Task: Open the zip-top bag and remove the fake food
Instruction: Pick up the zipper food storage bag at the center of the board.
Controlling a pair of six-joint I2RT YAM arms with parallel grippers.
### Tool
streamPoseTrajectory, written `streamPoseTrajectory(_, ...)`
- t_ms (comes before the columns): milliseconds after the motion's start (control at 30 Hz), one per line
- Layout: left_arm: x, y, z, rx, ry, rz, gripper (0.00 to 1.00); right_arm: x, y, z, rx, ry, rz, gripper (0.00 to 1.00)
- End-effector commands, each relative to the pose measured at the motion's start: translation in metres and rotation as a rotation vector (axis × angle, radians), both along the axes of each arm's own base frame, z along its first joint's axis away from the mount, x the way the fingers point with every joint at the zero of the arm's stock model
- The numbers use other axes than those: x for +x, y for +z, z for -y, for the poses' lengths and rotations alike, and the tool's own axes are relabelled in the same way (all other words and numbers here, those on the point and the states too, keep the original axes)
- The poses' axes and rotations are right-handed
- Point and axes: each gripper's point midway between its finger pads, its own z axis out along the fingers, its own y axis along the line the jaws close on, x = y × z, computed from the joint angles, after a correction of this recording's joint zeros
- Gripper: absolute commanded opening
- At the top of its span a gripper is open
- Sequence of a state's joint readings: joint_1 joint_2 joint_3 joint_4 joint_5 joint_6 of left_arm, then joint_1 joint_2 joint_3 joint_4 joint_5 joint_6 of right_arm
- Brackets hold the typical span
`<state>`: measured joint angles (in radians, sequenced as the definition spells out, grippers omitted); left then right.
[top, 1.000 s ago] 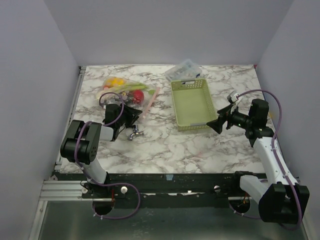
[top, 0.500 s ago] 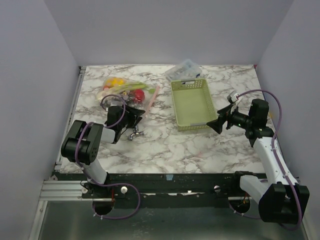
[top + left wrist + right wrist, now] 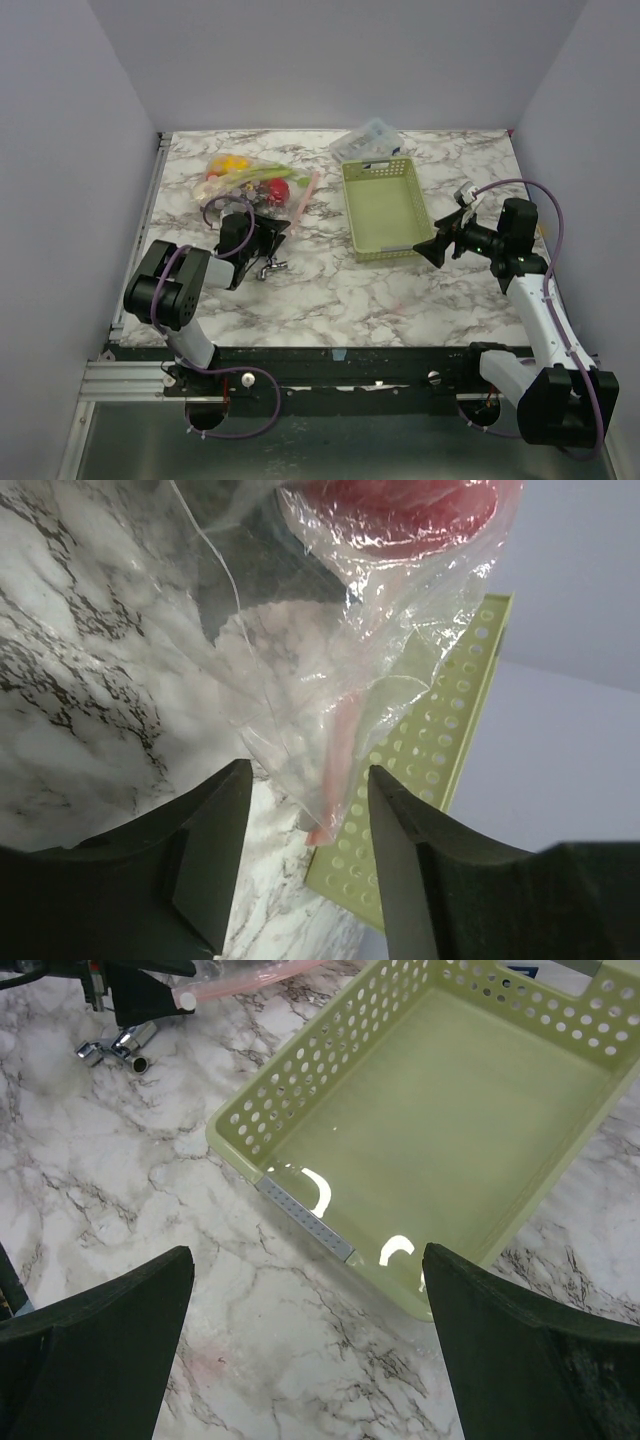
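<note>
The zip-top bag (image 3: 255, 185) lies at the back left of the marble table, clear and crinkly, with a pinkish zip strip (image 3: 305, 195) along its right edge. Fake food shows inside it: a red fruit (image 3: 277, 191) and a yellow lemon (image 3: 232, 162). My left gripper (image 3: 276, 232) sits at the bag's near corner. In the left wrist view the bag (image 3: 300, 680) and its strip end (image 3: 338, 755) hang between the jaws of the left gripper (image 3: 310, 770), which stand apart and do not touch it. My right gripper (image 3: 430, 248) is open and holds nothing, just off the basket's near right corner.
A pale green slotted basket (image 3: 352, 210) stands right of the bag, with nothing in it (image 3: 300, 1205). Behind it lies a clear rigid box (image 3: 370, 140). A small metal fitting (image 3: 268, 267) lies on the table close to the left gripper.
The left gripper's jaws have spread a little and the left wrist has shifted slightly beside the bag's corner. The right arm has not moved.
</note>
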<state>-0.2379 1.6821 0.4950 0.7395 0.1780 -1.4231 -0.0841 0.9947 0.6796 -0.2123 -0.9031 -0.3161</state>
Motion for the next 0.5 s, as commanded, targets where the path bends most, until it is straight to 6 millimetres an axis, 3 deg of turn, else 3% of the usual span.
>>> streamPoseTrajectory(0, 0.013, -0.009, -0.007, 0.008, 0.071, -0.019, 0.48, -0.003, 0.005, -0.003, 0.002, 0.027, 0.022, 1.00)
streamPoseTrajectory(267, 0.015, -0.007, -0.008, 0.045, 0.059, -0.003, 0.22, -0.004, 0.007, -0.003, 0.001, 0.028, 0.029, 1.00)
streamPoseTrajectory(433, 0.016, 0.010, -0.005, 0.073, 0.018, 0.048, 0.00, -0.004, 0.008, -0.004, 0.002, 0.030, 0.031, 1.00)
streamPoseTrajectory(467, 0.017, 0.016, -0.003, 0.080, 0.005, 0.062, 0.00, -0.004, 0.008, -0.004, 0.003, 0.031, 0.031, 1.00)
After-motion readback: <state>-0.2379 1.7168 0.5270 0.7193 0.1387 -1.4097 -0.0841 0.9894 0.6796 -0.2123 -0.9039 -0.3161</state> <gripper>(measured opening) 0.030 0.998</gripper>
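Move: The left hand's half-open fingers already straddle the near right corner of the zipper food storage bag, its edge about 1 cm ahead and 1 cm below. The faucet lies some 8 cm back and 3 cm to the left; the green basket's middle is about 22 cm to the right and 4 cm ahead, a little lower. From the right hand, that bag corner is roughly 29 cm left, 7 cm ahead and 14 cm below. Left hand eases about 1 cm forward and down at the bag's near corner, closing its fingers to pinch the film. ##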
